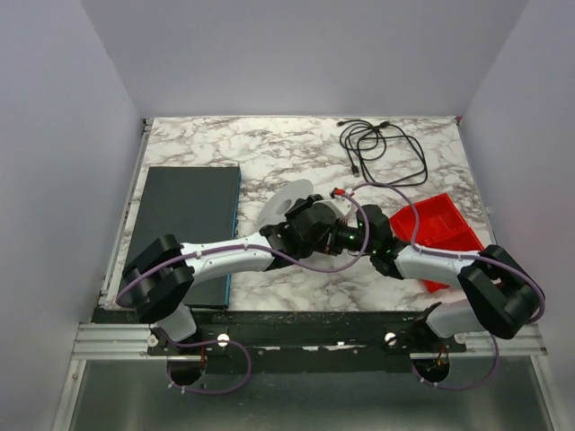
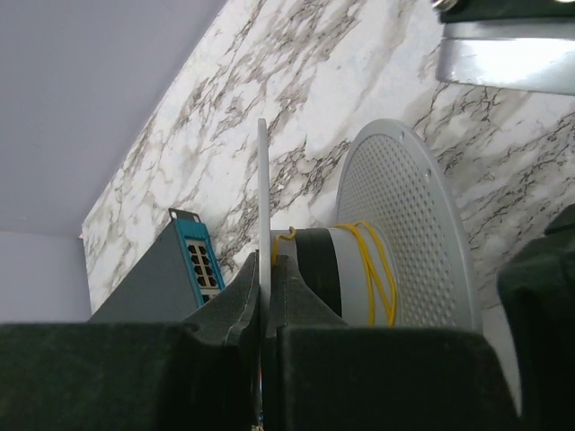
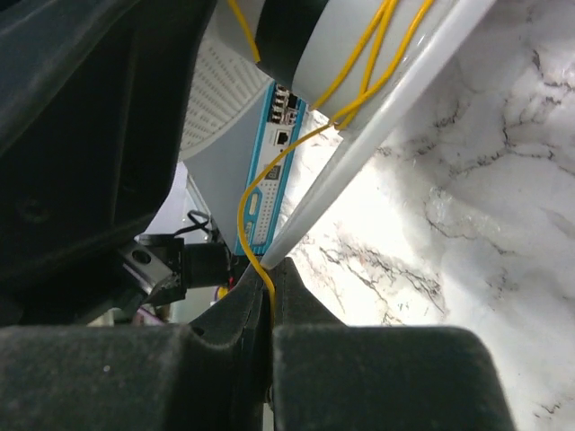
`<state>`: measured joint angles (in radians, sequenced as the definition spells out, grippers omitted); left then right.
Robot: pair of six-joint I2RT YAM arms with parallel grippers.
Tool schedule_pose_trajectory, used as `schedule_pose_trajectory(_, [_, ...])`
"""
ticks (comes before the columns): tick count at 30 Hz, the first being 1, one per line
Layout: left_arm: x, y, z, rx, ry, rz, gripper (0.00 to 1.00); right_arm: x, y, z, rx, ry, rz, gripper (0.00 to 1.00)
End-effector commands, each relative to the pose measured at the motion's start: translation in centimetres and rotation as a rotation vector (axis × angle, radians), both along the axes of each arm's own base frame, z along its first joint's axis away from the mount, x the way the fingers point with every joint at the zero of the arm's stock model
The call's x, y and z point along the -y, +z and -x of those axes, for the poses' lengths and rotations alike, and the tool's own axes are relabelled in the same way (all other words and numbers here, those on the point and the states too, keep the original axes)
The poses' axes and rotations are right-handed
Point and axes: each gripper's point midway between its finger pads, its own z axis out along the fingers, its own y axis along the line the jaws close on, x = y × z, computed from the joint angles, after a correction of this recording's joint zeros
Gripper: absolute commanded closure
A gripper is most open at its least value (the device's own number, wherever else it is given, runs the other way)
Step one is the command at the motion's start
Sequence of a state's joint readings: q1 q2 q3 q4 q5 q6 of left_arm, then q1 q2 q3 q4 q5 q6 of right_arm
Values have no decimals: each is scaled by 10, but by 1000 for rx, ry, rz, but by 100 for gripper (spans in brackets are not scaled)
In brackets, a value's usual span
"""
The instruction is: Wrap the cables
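The black cables [image 1: 382, 148] lie in a loose tangle of loops at the back right of the table, apart from both grippers. A white spool [image 1: 289, 203] is held up at mid-table. My left gripper [image 2: 265, 262] is shut on the spool's thin flange [image 2: 263, 197]. A thin yellow cable [image 2: 373, 269] is wound a few turns round the grey core beside the perforated flange [image 2: 404, 215]. My right gripper [image 3: 269, 269] is shut on a strand of that yellow cable [image 3: 247, 215], which runs up to the core. Seen from above, the left gripper [image 1: 310, 223] and right gripper [image 1: 358, 235] meet at the spool.
A dark network switch with blue port faces [image 1: 189, 224] lies at the left and appears again as the switch [image 2: 184, 269] beside the spool. A red tray [image 1: 440, 229] sits at the right, close to the right arm. White walls enclose the marble table [image 1: 252, 153].
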<state>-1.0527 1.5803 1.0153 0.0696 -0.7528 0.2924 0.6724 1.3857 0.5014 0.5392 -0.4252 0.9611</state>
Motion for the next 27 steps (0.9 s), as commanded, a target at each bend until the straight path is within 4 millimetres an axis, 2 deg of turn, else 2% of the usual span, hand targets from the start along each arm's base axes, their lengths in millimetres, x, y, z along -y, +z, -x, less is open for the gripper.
schedule_pose_trajectory(1, [22,-14,18,-25,-82,-61,100,14,-12,-22,-53,-94,-13,99])
schedule_pose_trajectory(6, [24,-31,23,-84,-76,-89,100,26,-22,-28,-137,-126,-11,99])
schedule_pose_trajectory(12, [29,-61,35,-205,-37,-111,100,29,-38,-34,-195,-150,23,99])
schedule_pose_trajectory(16, [27,-76,40,-258,24,-122,86,30,-46,-36,-202,-155,25,99])
schedule_pose_trajectory(20, [27,-81,41,-281,68,-109,75,26,-48,-38,-202,-148,9,99])
schedule_pose_trajectory(24, [28,-82,43,-296,78,-99,69,24,-52,-43,-202,-153,9,99])
schedule_pose_trajectory(27, [28,-87,45,-310,75,-98,69,23,-55,-48,-211,-154,2,99])
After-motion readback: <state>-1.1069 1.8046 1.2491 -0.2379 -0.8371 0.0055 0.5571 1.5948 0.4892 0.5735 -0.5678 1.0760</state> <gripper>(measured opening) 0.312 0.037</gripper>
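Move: Both hands hold the spool. Its middle is about 4 cm ahead of the left hand, 5 cm to its left and 6 cm below; from the right hand it is some 7 cm ahead, 3 cm left and 3 cm above. From the left hand, the grey switch is roughly 29 cm left, 3 cm back and 15 cm down. The red tray is about 32 cm right of the right hand, 5 cm farther out and 11 cm lower. Down towards the table, drifting a few centimetres right, both hands lower the spool together, the left about 4 cm, the right some 6 cm. The right stays shut on the yellow cable and the lower flange's rim, rolling roughly 15 degrees; late on, the left fingers part to about a third open and let go of the upper rim, still straddling it. ##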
